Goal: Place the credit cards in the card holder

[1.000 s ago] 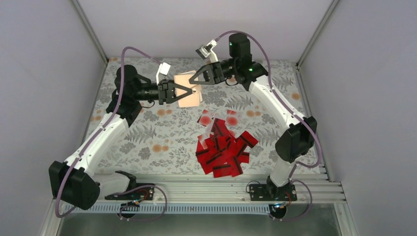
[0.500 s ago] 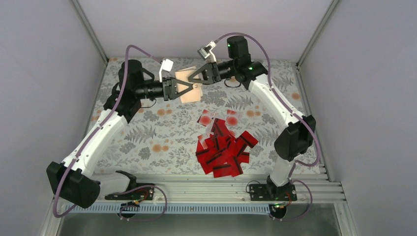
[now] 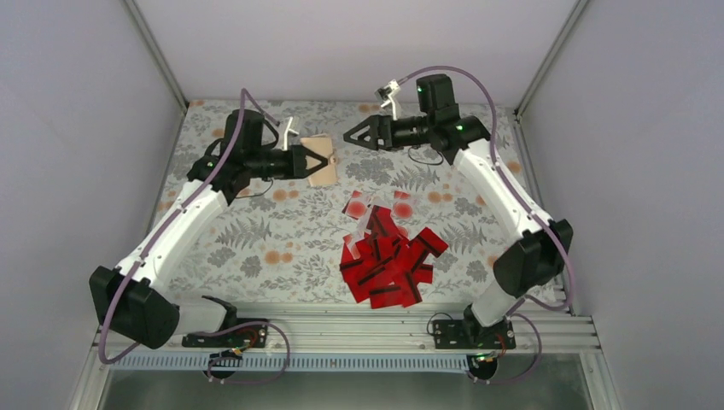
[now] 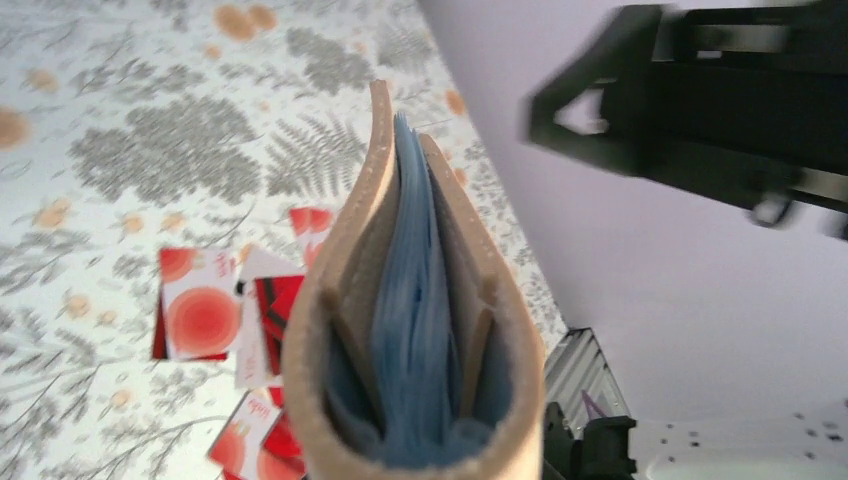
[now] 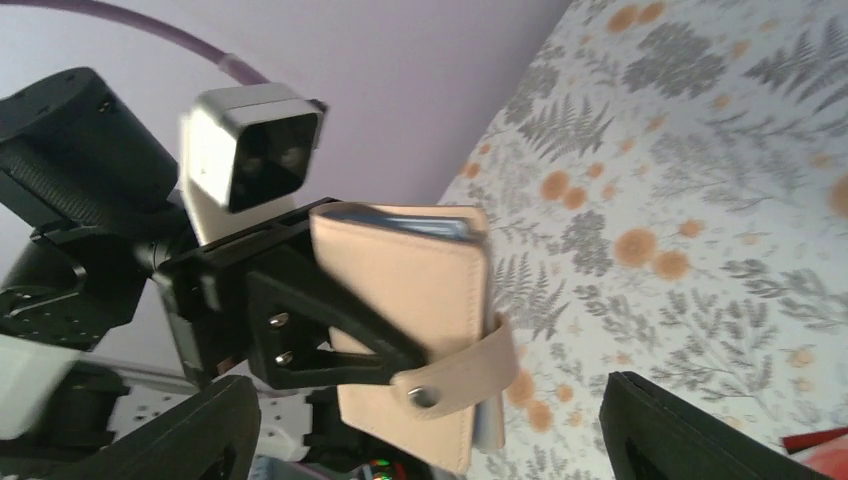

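My left gripper (image 3: 325, 161) is shut on the tan card holder (image 3: 321, 161) and holds it above the back of the cloth. In the left wrist view the card holder (image 4: 415, 330) is seen end-on, gaping, with blue sleeves inside. The right wrist view shows its strap and snap, and a left finger (image 5: 330, 335) lies across the card holder (image 5: 420, 290). My right gripper (image 3: 349, 137) is open, a short way right of the holder and apart from it. The red credit cards (image 3: 388, 256) lie heaped mid-table, and some pale-faced cards (image 4: 200, 315) are beside them.
The flowered cloth (image 3: 282, 231) covers the table inside pale walls. A metal rail (image 3: 376, 329) with both arm bases runs along the near edge. The left wrist's camera (image 5: 250, 150) faces the right wrist view.
My right gripper has opened, let go of the card holder and pulled back to the right. The left arm has drawn the holder leftward and lowered it.
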Tool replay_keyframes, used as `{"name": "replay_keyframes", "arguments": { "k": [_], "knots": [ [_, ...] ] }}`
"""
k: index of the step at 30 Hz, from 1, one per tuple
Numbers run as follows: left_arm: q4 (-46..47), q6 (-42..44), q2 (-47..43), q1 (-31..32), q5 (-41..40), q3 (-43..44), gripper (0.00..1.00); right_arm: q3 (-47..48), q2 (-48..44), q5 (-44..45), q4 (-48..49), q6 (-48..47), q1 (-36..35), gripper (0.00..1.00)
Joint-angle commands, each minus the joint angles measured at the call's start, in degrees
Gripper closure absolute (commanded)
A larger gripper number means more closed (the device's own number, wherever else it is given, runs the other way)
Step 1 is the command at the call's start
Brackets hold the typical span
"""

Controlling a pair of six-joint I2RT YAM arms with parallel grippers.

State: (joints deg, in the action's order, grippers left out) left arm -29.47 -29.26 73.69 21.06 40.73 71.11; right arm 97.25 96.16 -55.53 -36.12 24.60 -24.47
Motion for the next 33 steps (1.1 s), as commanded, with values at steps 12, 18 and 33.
{"name": "replay_keyframes", "arguments": {
  "k": [12, 18, 33],
  "knots": [
    [-6.12, -1.29, 3.34, 0.21, -6.31, 0.68, 0.98, -2.11, -2.59, 29.74, -7.49, -1.57, -13.28, 0.26],
    [-6.20, -0.94, 2.98, 0.21, -5.75, 0.91, 0.98, -0.86, 0.72, 33.71, -7.69, -0.59, -16.12, 0.30],
    [-6.25, 0.03, 0.84, 0.19, -3.75, -0.42, 0.98, -0.38, 2.52, 44.14, -9.92, 2.29, -16.14, 0.71]
  ]
}}
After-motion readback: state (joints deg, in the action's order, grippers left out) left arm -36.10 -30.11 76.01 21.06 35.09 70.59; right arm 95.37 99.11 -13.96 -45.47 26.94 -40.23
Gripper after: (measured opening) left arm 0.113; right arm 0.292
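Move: Just beyond the open right fingers, the card holder's strap end lies about 3 cm to the hand's left, 1 cm back and 7 cm below. The holder's middle stands some 6 cm left, 2 cm back and 7 cm below. On the table, roughly 34 cm down, the nearest card is about 4 cm ahead and 2 cm right. From the left hand, which already grips the holder, the strap end is 3 cm right, 1 cm ahead and 1 cm below. Sinking about 11 cm in all, the right hand first draws back some 3 cm and swings left, then comes forward again and a little right towards the strap. Its fingers tip about 30 degrees further down and close from wide open to around a third, bringing their tips to either side of the strap end. The left hand keeps its pinch on the holder and lowers it 4 to 5 cm early on, then nearly holds still. ##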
